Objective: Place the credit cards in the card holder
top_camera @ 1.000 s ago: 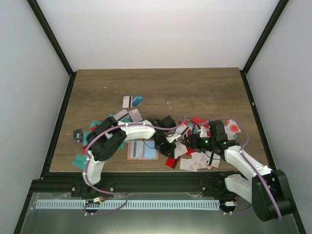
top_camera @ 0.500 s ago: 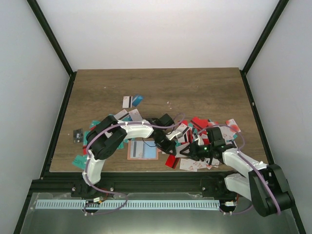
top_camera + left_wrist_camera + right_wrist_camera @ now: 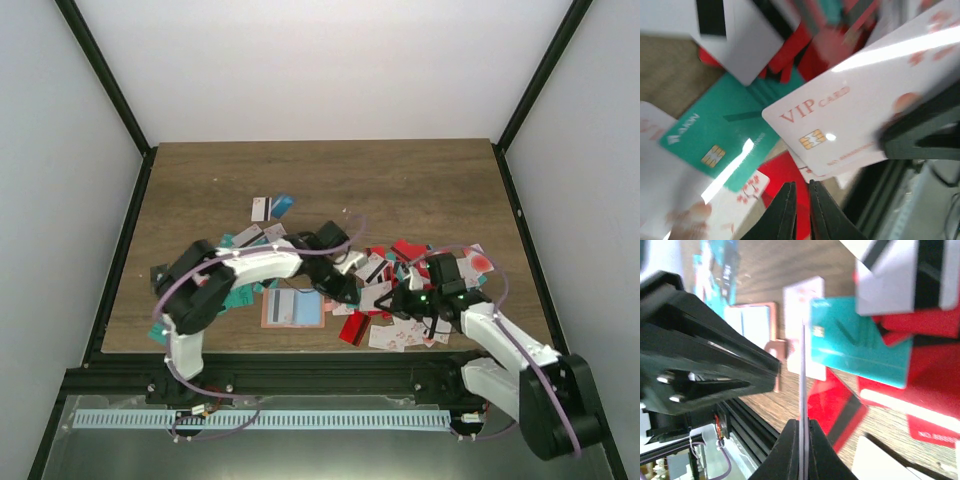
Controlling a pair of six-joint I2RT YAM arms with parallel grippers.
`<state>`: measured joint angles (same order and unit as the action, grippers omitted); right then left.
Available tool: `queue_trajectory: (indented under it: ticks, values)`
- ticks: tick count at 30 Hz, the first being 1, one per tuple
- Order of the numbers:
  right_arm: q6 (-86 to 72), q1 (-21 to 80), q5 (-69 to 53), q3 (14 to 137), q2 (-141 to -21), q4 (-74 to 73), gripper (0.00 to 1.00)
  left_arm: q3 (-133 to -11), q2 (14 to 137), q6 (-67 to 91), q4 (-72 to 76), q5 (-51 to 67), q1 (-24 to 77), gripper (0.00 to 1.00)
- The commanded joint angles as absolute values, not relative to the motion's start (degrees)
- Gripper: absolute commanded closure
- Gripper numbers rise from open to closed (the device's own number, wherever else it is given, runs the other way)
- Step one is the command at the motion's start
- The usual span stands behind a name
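Note:
Several credit cards [image 3: 405,255], teal, red and white, lie heaped at mid-table. The salmon-pink card holder [image 3: 293,308] lies open and flat left of the heap, also visible in the right wrist view as the card holder [image 3: 754,322]. My right gripper [image 3: 803,426] is shut on a white card seen edge-on [image 3: 803,370]; the left wrist view shows it as a white VIP card [image 3: 850,115]. My left gripper [image 3: 800,192] is shut with nothing between its fingers, just below that card, over a red card [image 3: 782,172]. In the top view the left gripper [image 3: 340,288] and right gripper [image 3: 385,303] nearly meet.
Loose cards [image 3: 272,207] lie farther back and more teal cards [image 3: 165,325] sit near the left front edge. A small dark object [image 3: 160,275] rests at the left. The black front rail [image 3: 320,372] runs close in front of the holder.
My right gripper's jaws have closed on the white card. The left arm's elbow has swung to the left and its gripper sits slightly back from the card.

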<state>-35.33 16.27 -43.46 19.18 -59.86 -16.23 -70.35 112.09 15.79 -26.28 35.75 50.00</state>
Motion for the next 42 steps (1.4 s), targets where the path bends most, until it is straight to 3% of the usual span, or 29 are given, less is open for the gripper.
queue_trajectory:
  ticks: [1, 6, 10, 21, 42]
  values:
    - [-33.0, 16.5, -43.8, 24.2, -52.5, -19.6, 0.99, -70.2, 99.4, 21.6, -24.4, 35.1, 46.4, 0.87]
    - [-32.0, 16.5, -47.3, 26.0, -45.4, -17.2, 0.99, -69.9, 90.6, 21.5, -25.8, 37.2, 40.7, 0.77]
    - [-32.0, 16.5, -50.8, 27.0, -40.9, -13.0, 0.99, -69.2, 85.2, 19.0, -25.7, 41.5, 37.3, 0.61]
    - [-31.2, 16.5, -59.5, 29.6, -41.4, -9.3, 0.99, -64.6, 79.1, 21.1, -17.9, 45.3, 37.4, 0.42]
    - [-29.8, 16.5, -60.6, 30.3, -43.3, -11.2, 0.99, -69.7, 85.4, 21.9, -21.3, 44.9, 42.6, 0.43]
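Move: The white VIP card, already pinched in the right fingers, has its middle about 4 cm to the right of the left fingertips and level with them, and some 3 cm left, 1 cm ahead and 2 cm below the right fingertips. From the left hand the open card holder lies about 15 cm left and 2 cm back, a red striped card 7 cm back and 1 cm left, a white striped card 7 cm ahead and 4 cm right, all some 2 cm lower. The right hand keeps its pinch on the VIP card and carries it up about 15 cm and slightly left, its wrist tilting until the fingers point almost level to the left. The left hand rises quickly, some 20 cm, swinging forward and left on the way up before easing back and right towards the card, while its nearly shut fingers open past halfway and level out to face the card's free end. ##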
